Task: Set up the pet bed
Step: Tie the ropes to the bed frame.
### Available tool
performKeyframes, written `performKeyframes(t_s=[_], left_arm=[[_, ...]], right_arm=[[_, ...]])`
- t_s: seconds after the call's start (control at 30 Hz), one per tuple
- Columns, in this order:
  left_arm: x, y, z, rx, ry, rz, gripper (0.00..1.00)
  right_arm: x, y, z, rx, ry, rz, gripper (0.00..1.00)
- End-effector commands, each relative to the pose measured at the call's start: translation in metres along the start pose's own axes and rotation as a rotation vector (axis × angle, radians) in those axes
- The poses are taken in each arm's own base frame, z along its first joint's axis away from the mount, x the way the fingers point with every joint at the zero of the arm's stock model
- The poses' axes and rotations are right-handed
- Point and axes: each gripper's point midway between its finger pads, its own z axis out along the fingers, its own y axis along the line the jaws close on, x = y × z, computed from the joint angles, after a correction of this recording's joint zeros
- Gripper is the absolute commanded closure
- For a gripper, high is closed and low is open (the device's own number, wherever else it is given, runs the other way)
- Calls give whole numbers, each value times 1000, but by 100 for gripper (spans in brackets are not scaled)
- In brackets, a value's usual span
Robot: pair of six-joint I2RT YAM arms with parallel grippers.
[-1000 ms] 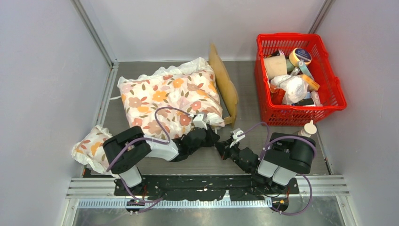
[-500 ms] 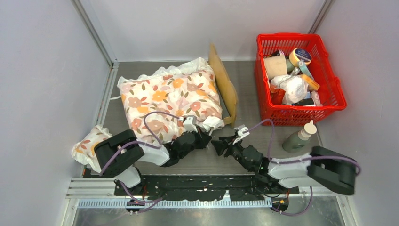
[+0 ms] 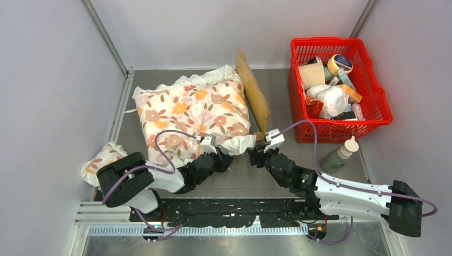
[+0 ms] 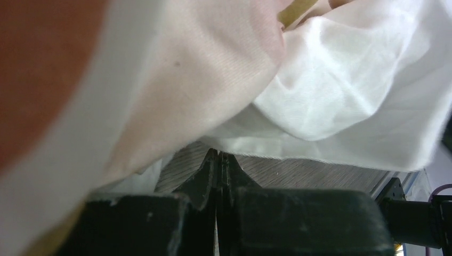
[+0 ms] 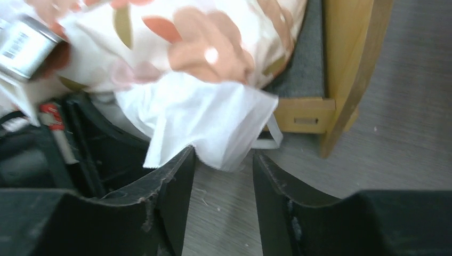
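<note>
The pet bed (image 3: 253,97) shows as a light-wood headboard standing on edge, with a big floral cushion (image 3: 192,109) covering its left side. The right wrist view shows the bed's wood frame (image 5: 344,58) and grey surface (image 5: 309,58) beside the cushion (image 5: 208,42). My left gripper (image 3: 225,159) is shut at the cushion's near edge. Its tips (image 4: 219,154) sit just under the hanging white fabric (image 4: 341,101), with nothing seen between them. My right gripper (image 3: 255,156) is open. The cushion's white corner flap (image 5: 213,128) hangs at the tips of the right gripper (image 5: 223,158).
A red basket (image 3: 373,96) full of odds and ends stands at the back right. A small bottle (image 3: 339,154) stands in front of it, beside my right arm. A second small floral cushion (image 3: 104,162) lies at the near left by the left arm's base.
My right arm has stretched forward to the cushion's near right corner and its gripper has opened. My left gripper has shut and slid left along the cushion's near edge.
</note>
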Motion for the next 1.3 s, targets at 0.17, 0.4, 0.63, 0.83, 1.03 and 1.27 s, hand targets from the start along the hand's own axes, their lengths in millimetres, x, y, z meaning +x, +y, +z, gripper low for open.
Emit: performKeyframes(t_s=[0.17,0.4,0.63,0.83,1.03,1.27], left_arm=[[-12,-19,1,44,-35,15,100],[-15,-25,2,59,-39,12,100],[-16,-27,2,64,-41,10,100],[-13,-29,3,71,-28,12,100],[-15,-33,7,75,-35,16,100],[-7,-55,22,104,-20,47,100]], right_arm=[[52,-50,14,99,3,-37,50],[48,-48,32,-45,-48,-91,44],[52,-44,51,-35,-35,-86,46],[50,-48,67,6,-57,-47,48],[58,-50,82,28,-31,-29,63],[46,-65,66,102,4,28,95]])
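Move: The white rope at the cover's corner lies about 7 cm ahead of the open right hand, 1 cm to its right and 11 cm below. The near bed rail is some 10 cm ahead, 2 cm right and 11 cm down from that hand; the white cover flap is 7 cm ahead, 4 cm left and 8 cm down. From the left hand the rope is about 6 cm ahead and 11 cm right, roughly level. Right hand sinks about 11 cm, reaches 7 cm forward and pinches the rope; the shut left edges right and up. ##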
